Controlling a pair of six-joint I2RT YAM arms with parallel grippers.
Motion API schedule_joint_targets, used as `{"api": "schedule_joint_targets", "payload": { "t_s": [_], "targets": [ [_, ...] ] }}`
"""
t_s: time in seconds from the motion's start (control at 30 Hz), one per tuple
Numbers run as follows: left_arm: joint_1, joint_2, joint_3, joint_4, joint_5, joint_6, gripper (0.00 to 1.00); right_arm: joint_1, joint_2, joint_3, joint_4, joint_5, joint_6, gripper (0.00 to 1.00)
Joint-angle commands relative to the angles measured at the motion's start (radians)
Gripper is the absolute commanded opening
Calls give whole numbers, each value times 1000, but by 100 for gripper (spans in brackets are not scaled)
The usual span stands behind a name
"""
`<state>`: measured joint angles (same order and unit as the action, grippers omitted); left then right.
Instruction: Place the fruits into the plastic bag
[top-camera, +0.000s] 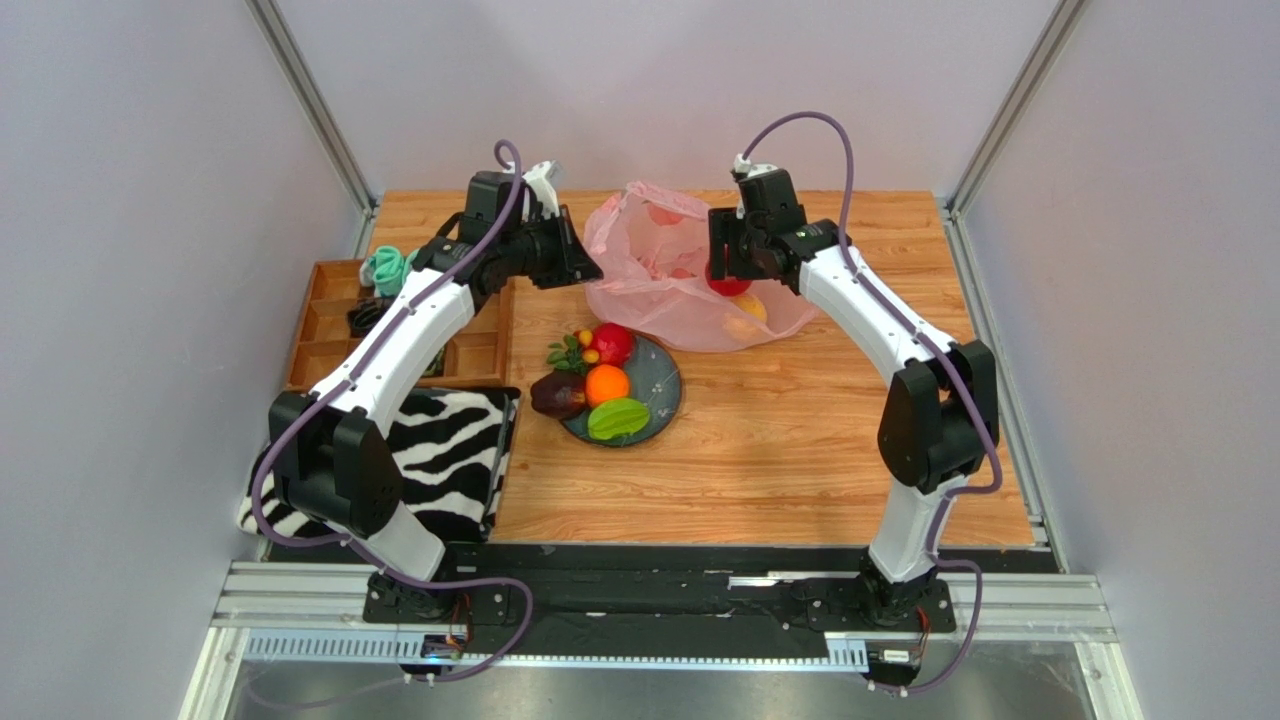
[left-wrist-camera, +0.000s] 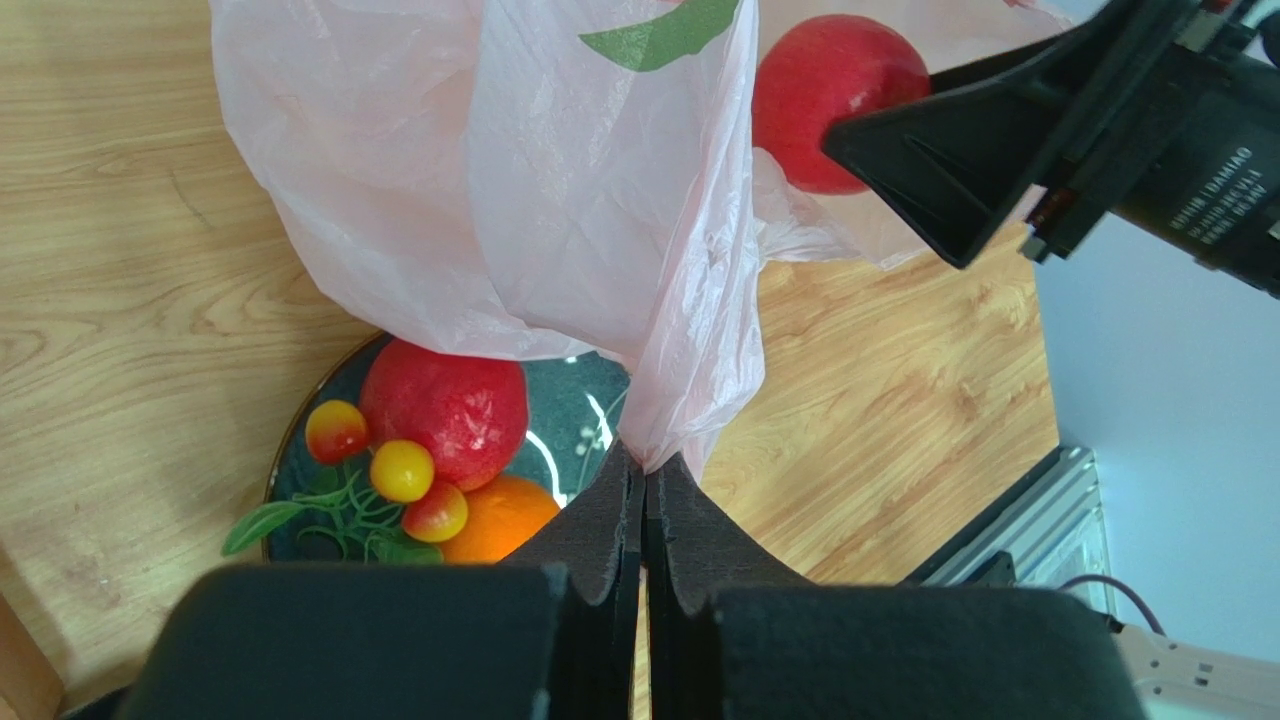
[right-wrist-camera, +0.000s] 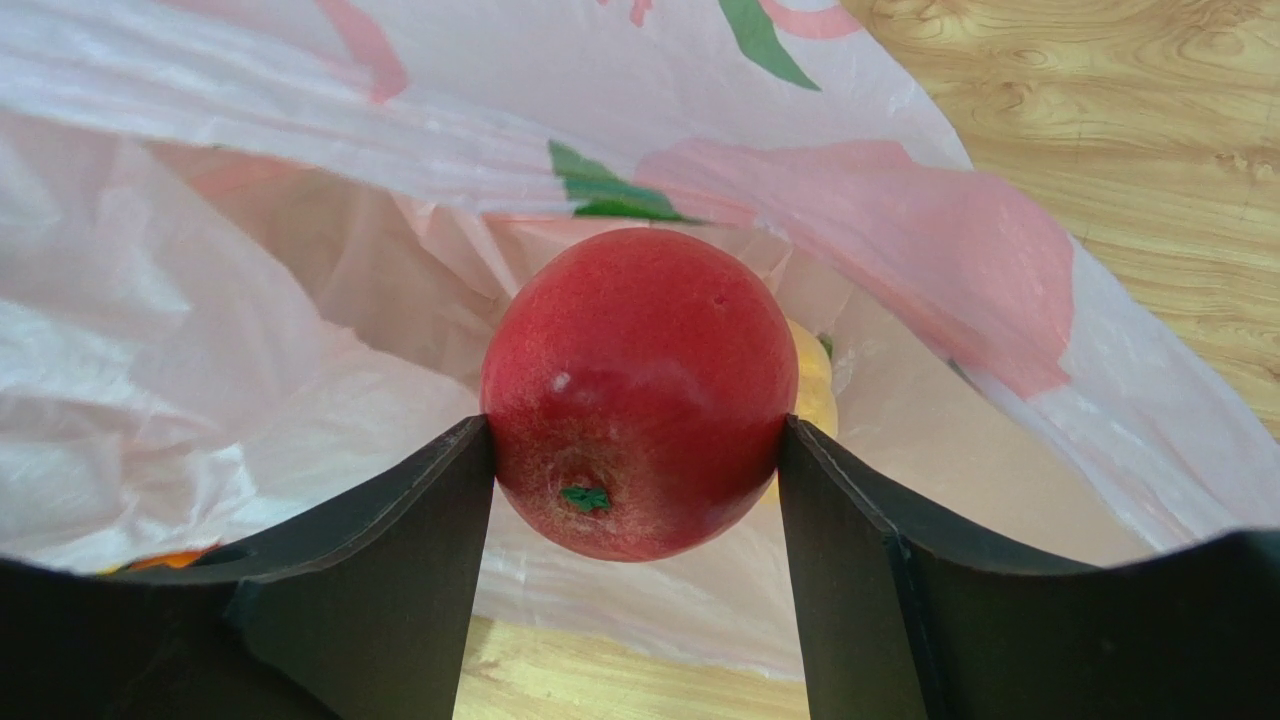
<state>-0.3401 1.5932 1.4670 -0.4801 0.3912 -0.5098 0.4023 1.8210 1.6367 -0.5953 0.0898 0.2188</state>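
Observation:
The pink plastic bag lies at the back of the table with its mouth lifted. My left gripper is shut on the bag's edge and holds it up. In the bag's mouth my right gripper is shut on a red apple, also seen from above. A yellow-orange peach lies inside, in front of the apple. On the dark plate rest a second red fruit, an orange, a green fruit, a purple fruit and berries.
A wooden compartment tray with a green item stands at the left edge. A zebra-striped cloth lies in front of it, partly under the left arm. Grey walls enclose the table on three sides.

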Motion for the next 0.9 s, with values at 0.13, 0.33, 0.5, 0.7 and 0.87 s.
{"api": "schedule_joint_targets", "payload": {
  "t_s": [0.13,0.33,0.5,0.7,0.87],
  "targets": [
    [-7,-52,-13,14,14,2,0,6,103,110,15,5,2,32],
    [-8,-53,-23,14,11,1,0,23,155,101,8,-13,4,33],
    [-11,-45,-19,12,14,1,0,44,182,68,2,-24,4,33],
    [-11,-44,-16,12,11,4,0,47,225,80,-46,14,-21,34],
    [-11,-42,-16,12,9,4,0,47,244,60,-69,50,-22,43]
  ]
}}
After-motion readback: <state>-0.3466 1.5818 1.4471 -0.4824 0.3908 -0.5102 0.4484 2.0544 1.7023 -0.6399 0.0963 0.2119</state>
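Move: The right hand, the red fruit between its fingers, is over the plastic bag's mouth; the bag's middle lies about 4 cm ahead, 3 cm left and 10 cm below. The yellow fruit in the bag is some 4 cm ahead, 3 cm right and 13 cm down; the plate, 15 cm lower, is roughly 14 cm left and 10 cm back. From the left hand, the bag's middle is about 8 cm ahead, 14 cm right and 15 cm below. Down into the open bag goes the right hand, sinking about 9 cm, first easing a little forward and then back again while drifting a couple of centimetres left, towards the bag's floor beside the yellow fruit. The wrist tips some 10 degrees further downward and the fingers keep their hold on the red fruit; the left hand still pinches the bag's rim, almost unmoving. ##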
